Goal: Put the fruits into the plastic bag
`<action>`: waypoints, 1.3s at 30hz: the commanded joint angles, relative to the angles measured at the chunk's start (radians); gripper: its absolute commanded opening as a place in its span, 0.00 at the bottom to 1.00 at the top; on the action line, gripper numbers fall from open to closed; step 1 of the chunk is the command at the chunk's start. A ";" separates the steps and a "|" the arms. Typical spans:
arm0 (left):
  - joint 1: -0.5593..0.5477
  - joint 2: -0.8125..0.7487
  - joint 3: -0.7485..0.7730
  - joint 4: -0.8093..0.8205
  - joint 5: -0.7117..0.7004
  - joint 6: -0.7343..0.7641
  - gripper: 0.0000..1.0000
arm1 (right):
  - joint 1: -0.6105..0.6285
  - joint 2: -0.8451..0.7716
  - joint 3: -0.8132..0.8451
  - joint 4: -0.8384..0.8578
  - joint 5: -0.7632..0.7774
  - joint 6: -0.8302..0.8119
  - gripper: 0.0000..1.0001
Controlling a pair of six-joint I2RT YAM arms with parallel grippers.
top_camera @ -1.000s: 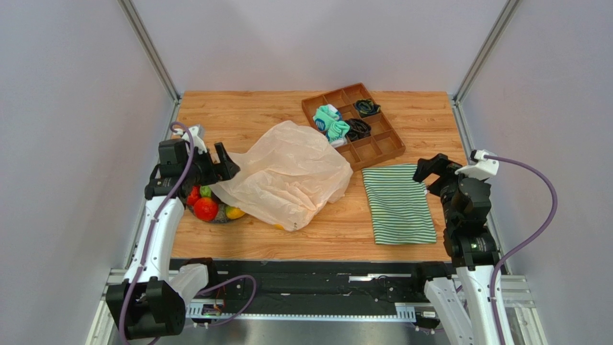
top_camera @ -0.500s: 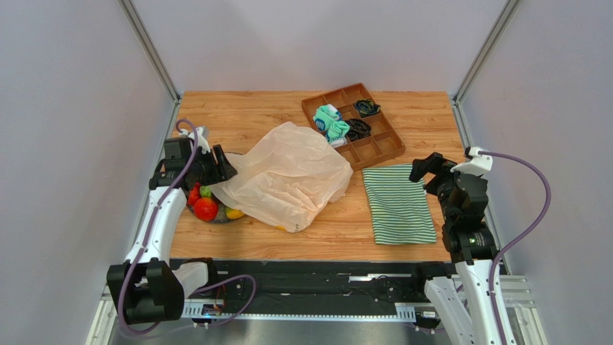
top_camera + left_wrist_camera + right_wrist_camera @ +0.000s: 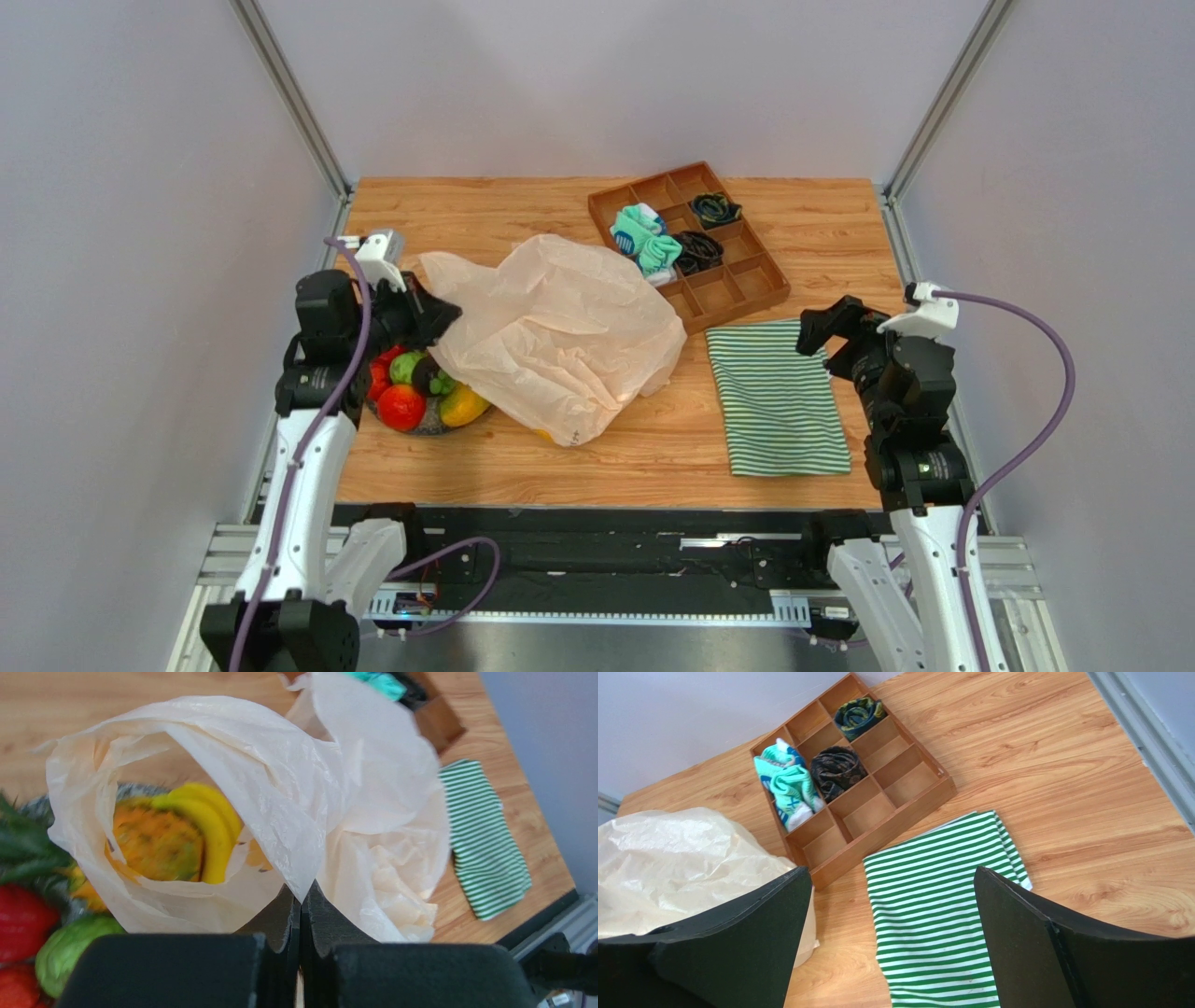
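The plastic bag (image 3: 568, 336) lies crumpled mid-table. My left gripper (image 3: 432, 317) is shut on the bag's left edge and holds it lifted; the wrist view shows the film (image 3: 281, 798) pinched between the closed fingers (image 3: 281, 917). The fruits lie in a pile at the left: a red one (image 3: 401, 408), a green one (image 3: 407, 368), a yellow-orange one (image 3: 463, 408). Through a handle loop the wrist view shows the orange pineapple (image 3: 154, 843) and the yellow banana (image 3: 207, 822). My right gripper (image 3: 825, 328) is open and empty above the striped cloth.
A green-and-white striped cloth (image 3: 774, 396) lies at the right, also in the right wrist view (image 3: 941, 903). A brown divided tray (image 3: 730, 287) with teal and black cloth bundles stands at the back right. Frame posts stand at the back corners.
My left gripper has lifted the bag's left edge up and back, uncovering more of the fruit pile. The right arm has barely moved.
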 commanded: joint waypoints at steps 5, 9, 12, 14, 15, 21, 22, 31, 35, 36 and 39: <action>-0.240 -0.202 -0.031 0.242 0.187 0.038 0.00 | 0.004 0.023 0.079 0.058 -0.351 0.192 0.87; -0.414 -0.213 -0.031 0.277 0.185 0.058 0.00 | 0.050 0.048 0.048 0.171 -0.486 0.348 0.87; -0.534 -0.175 -0.015 0.285 0.188 0.072 0.00 | 0.102 0.066 0.059 0.205 -0.504 0.402 0.89; -0.623 -0.130 0.003 0.264 0.181 0.101 0.00 | 0.133 0.071 0.071 0.206 -0.509 0.437 0.92; -0.650 -0.115 0.011 0.256 0.173 0.110 0.00 | 0.168 0.072 0.071 0.214 -0.515 0.456 0.93; -0.796 -0.020 0.035 0.263 0.170 0.121 0.00 | 0.343 0.107 0.060 0.245 -0.446 0.514 0.96; -0.828 -0.005 0.043 0.256 0.165 0.125 0.00 | 0.363 0.115 0.059 0.245 -0.434 0.514 0.96; -0.942 0.041 0.060 0.199 0.129 0.176 0.00 | 0.519 0.233 0.044 0.254 -0.336 0.493 0.91; -0.982 0.064 0.072 0.168 0.121 0.194 0.00 | 0.547 0.268 0.044 0.259 -0.322 0.479 0.86; -0.993 0.071 0.075 0.162 0.118 0.199 0.00 | 0.556 0.276 0.044 0.262 -0.323 0.477 0.84; -1.034 0.101 0.091 0.133 0.115 0.217 0.00 | 0.559 0.290 0.031 0.275 -0.331 0.467 0.51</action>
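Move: The left hand already pinches the plastic bag's rim; the bag's middle lies level with it, some 17 cm right and 16 cm lower, while the fruit bowl sits about 7 cm left and 1 cm back, 17 cm below. From the open right hand, that bag middle is roughly 40 cm left, 7 cm ahead and 18 cm down; the striped cloth lies about 2 cm back, straight below, and the wooden tray 28 cm ahead, 17 cm left. Keeping its pinch on the rim, the left hand sweeps the bag away from the fruit bowl, about 23 cm to the right and 19 cm back towards the table's near edge, rising some 9 cm before sinking most of that again and swinging clockwise by about 65 degrees. The right hand comes to meet the bag, going some 22 cm left and slightly back over a low arc, turning counter-clockwise while its left side rolls up, and at the end its wide fingers straddle the bag's loose film and start to close, though not yet shut. ##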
